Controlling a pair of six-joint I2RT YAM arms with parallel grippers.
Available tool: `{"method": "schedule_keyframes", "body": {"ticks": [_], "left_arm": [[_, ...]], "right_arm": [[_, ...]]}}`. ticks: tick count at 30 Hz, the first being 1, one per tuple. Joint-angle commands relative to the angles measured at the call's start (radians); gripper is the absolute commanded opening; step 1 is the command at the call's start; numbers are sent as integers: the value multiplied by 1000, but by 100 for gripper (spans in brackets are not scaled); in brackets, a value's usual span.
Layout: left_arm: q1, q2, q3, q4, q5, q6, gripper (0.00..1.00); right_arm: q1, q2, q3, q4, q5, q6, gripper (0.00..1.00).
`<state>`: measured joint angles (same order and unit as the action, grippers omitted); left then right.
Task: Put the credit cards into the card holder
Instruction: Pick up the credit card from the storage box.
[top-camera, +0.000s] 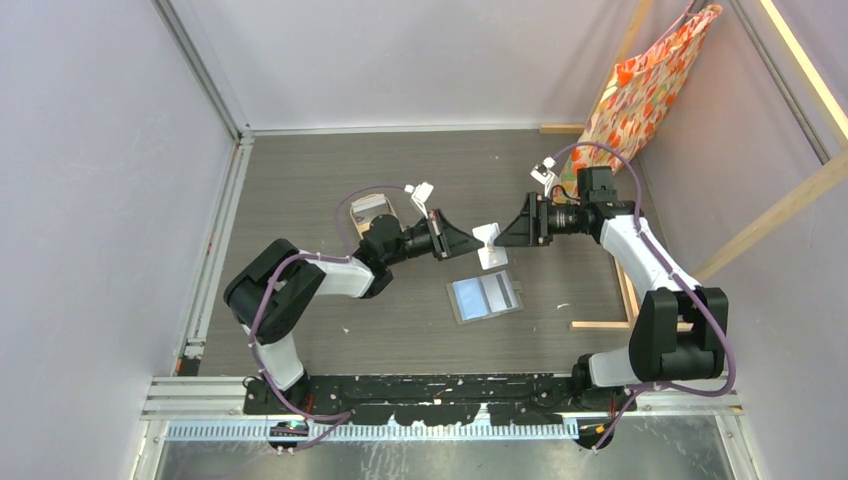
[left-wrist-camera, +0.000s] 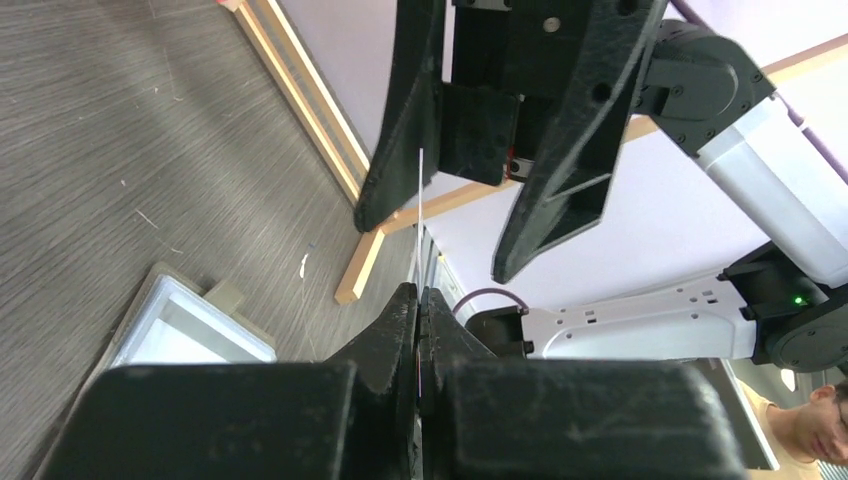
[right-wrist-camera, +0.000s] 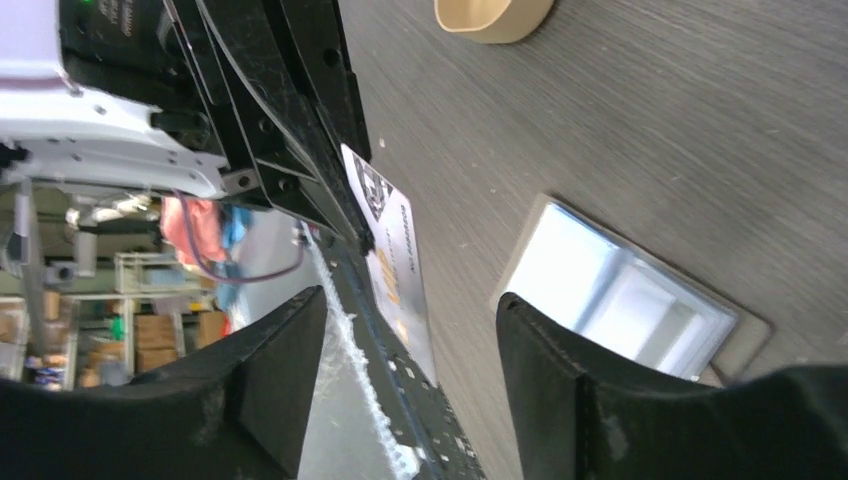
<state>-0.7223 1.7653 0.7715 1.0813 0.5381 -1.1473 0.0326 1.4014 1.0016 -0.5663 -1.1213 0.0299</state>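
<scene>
My left gripper (top-camera: 474, 243) is shut on a white credit card (top-camera: 489, 246) and holds it up in the air above the table. In the left wrist view the credit card (left-wrist-camera: 420, 215) shows edge-on, rising from the closed jaws. My right gripper (top-camera: 500, 236) faces it from the right and stands open, its fingers (left-wrist-camera: 400, 130) on either side of the card's free end. In the right wrist view the printed credit card (right-wrist-camera: 395, 270) hangs between the open fingers (right-wrist-camera: 560, 370) without touching them. The card holder (top-camera: 485, 297) lies open on the table below, showing its pale sleeves (right-wrist-camera: 620, 300).
A tan oval tray (right-wrist-camera: 495, 15) sits on the table behind the left arm. Wooden strips (top-camera: 600, 324) run along the right side. An orange patterned bag (top-camera: 650, 85) hangs at the back right corner. Pale walls enclose the table.
</scene>
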Motion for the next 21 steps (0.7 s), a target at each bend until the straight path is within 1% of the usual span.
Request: {"method": "schedule_keyframes", "body": {"ticks": [1,5,7,9,10,11,14,19,20,21], "left_arm": [[-8,-1,-19,161,-61,-46,1],[-8,9,-23,200,-72,-73,1],[-8,17,-20,210,-72,-84,0],[-8,29,-18,226,-76,-103,1],[-8,35,-18,232,-79,-110,4],[-8,40,-20,236,-83,-118,9],[-8,41,-37,243,-92,-127,28],[-8,-4,-99,288,-103,-83,77],[-8,-12,-114,298,-105,-72,83],[-8,-15,-127,311,-104,-66,86]], "right_arm": [[25,14,-4,79,-90,91,61],[54,19,2,77,-111,90,45],[62,27,5,75,-114,90,34],[63,31,14,66,-125,86,16],[64,31,19,59,-135,80,6],[63,27,21,57,-145,77,2],[60,8,17,63,-166,76,1],[50,10,12,76,-226,85,1],[50,12,12,77,-233,84,1],[48,12,12,77,-239,83,1]]}}
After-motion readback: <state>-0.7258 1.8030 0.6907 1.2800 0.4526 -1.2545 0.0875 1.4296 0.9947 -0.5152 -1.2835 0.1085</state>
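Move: The credit card is held in the left gripper's shut fingers, its middle about 2 cm to that hand's right and 1 cm back. From the open right gripper it lies some 3 cm left and 2 cm back, at about the same height. The card holder lies about 12 cm back and 2 cm left of the right hand, some 18 cm below. The storage box sits roughly 19 cm left of the left hand, 2 cm farther out, down on the table. Slide the right gripper about 3 cm left and back over the credit card and finish shutting the fingers to pinch it, then ease up a centimetre or so. Hold the left gripper nearly in place, with just a small rise and return; once the right has its grip, open the left fingers wide to let the card go and start backing off left. ##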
